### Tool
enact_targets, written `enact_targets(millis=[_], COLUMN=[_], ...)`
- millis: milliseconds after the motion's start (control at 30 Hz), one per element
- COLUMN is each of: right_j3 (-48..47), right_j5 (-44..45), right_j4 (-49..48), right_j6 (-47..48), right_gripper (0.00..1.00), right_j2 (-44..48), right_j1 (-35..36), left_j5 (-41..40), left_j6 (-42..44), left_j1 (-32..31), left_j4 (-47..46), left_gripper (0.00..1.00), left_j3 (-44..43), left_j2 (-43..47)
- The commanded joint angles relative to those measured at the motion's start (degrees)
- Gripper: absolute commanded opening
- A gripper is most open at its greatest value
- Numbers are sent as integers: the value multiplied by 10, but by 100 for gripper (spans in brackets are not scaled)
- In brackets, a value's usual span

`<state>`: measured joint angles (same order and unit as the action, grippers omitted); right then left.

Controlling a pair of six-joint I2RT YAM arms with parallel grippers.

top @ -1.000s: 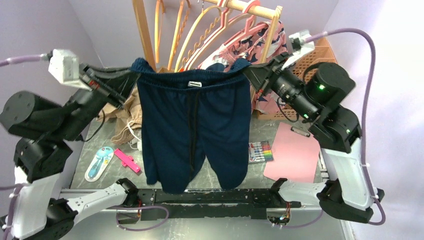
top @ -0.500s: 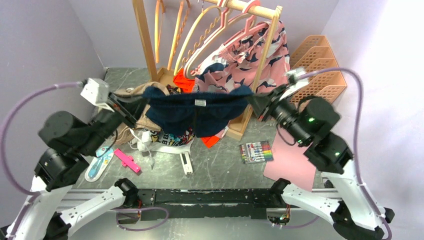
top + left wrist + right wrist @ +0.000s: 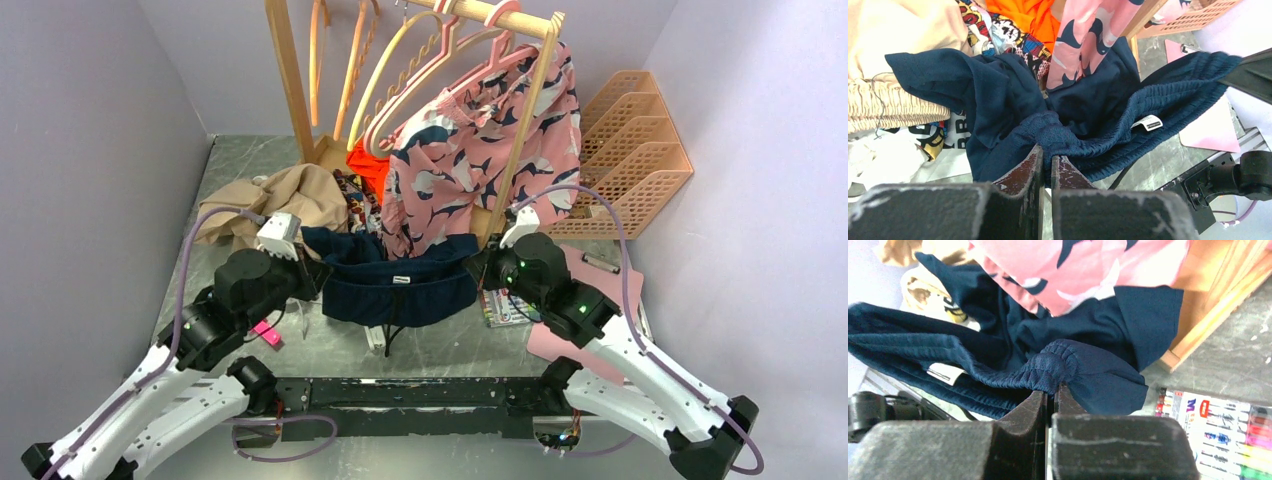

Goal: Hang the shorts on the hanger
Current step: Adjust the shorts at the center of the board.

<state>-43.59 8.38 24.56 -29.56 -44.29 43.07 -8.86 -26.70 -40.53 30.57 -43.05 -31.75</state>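
The navy shorts [image 3: 400,295] hang bunched above the table in front of the clothes rack, waistband stretched between my two grippers. My left gripper [image 3: 318,272] is shut on the waistband's left end [image 3: 1058,135], its fingertips [image 3: 1046,152] pinching the ribbed elastic. My right gripper [image 3: 472,265] is shut on the right end [image 3: 1058,360], with its tips [image 3: 1050,389] closed on the fabric. A white label [image 3: 1148,123] shows inside the waistband. A pale strip [image 3: 374,338] sticks out from under the shorts' near edge; it is a small white tool lying on the table.
A wooden rack [image 3: 285,80] at the back carries pink and yellow hangers and pink printed shorts [image 3: 480,150]. A tan garment [image 3: 290,195] and printed clothes lie behind the left gripper. Marker pack [image 3: 1228,425], pink sheet [image 3: 548,340] and orange trays [image 3: 630,140] are on the right.
Both arms have come down from holding the shorts spread high in the air. The shorts now hang crumpled lower above the table, still gripped at both waistband ends.
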Motion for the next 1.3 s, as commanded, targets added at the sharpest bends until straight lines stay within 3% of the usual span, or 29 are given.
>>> enact_targets(millis=[0, 200, 400, 500, 600, 633, 767, 900, 1067, 1133, 1267], right_j3=[-22, 78, 137, 143, 143, 142, 126, 85, 11, -12, -25], right_j5=[28, 22, 39, 38, 34, 35, 35, 32, 15, 3, 9], right_j4=[-45, -74, -68, -59, -51, -49, -36, -4, 34, 37, 27], right_j6=[-12, -78, -128, -132, -134, -134, -123, -101, -45, -12, 21], right_gripper=[0, 0, 0, 1, 15, 25, 46, 57, 58, 58, 56], right_j2=[4, 5, 5, -9, -19, -15, 4, 12, 11, 14, 27], right_j1=[-4, -5, -4, -4, -4, -4, -4, -4, -4, -4, -4], left_j5=[-19, -15, 0, -5, -14, -20, -49, -79, -138, -147, -83], left_j6=[-18, -97, -123, -124, -128, -130, -122, -96, -22, 38, 185], left_j1=[4, 4, 4, 4, 4, 4, 4, 4, 4, 4, 4], left_j4=[-24, -67, -74, -59, -42, -33, 0, 38, 63, 49, -10], left_gripper=[7, 7, 8, 31, 55, 60, 73, 78, 79, 78, 78], left_j3=[-9, 72, 86, 78, 68, 61, 30, -28, -150, -212, -304], left_j2=[-32, -88, -134, -143, -145, -142, -119, -100, -92, -90, -100])
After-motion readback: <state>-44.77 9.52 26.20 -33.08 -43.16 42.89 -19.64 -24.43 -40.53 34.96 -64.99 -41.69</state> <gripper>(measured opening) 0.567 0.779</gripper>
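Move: Both hands still pinch the waistband of the navy shorts. The bare middle of the table where the shorts are to lie is about 14 cm right of the left hand, 3 cm nearer the base and 13 cm below; from the right hand it is some 14 cm left, 4 cm back and 12 cm down. The pink shorts' lower hem hangs roughly 9 cm ahead and 19 cm right of the left hand; the marker set lies 9 cm right and 8 cm back of the right hand. Both hands lower the pinched waistband corners towards the table, left about 11 cm and right about 10 cm, fingers tipping 15–20 degrees further down, then open and let go. The empty hands rise off the cloth and tip back up: left fast, over 20 cm up and a little left and forward, right about 11 cm. ##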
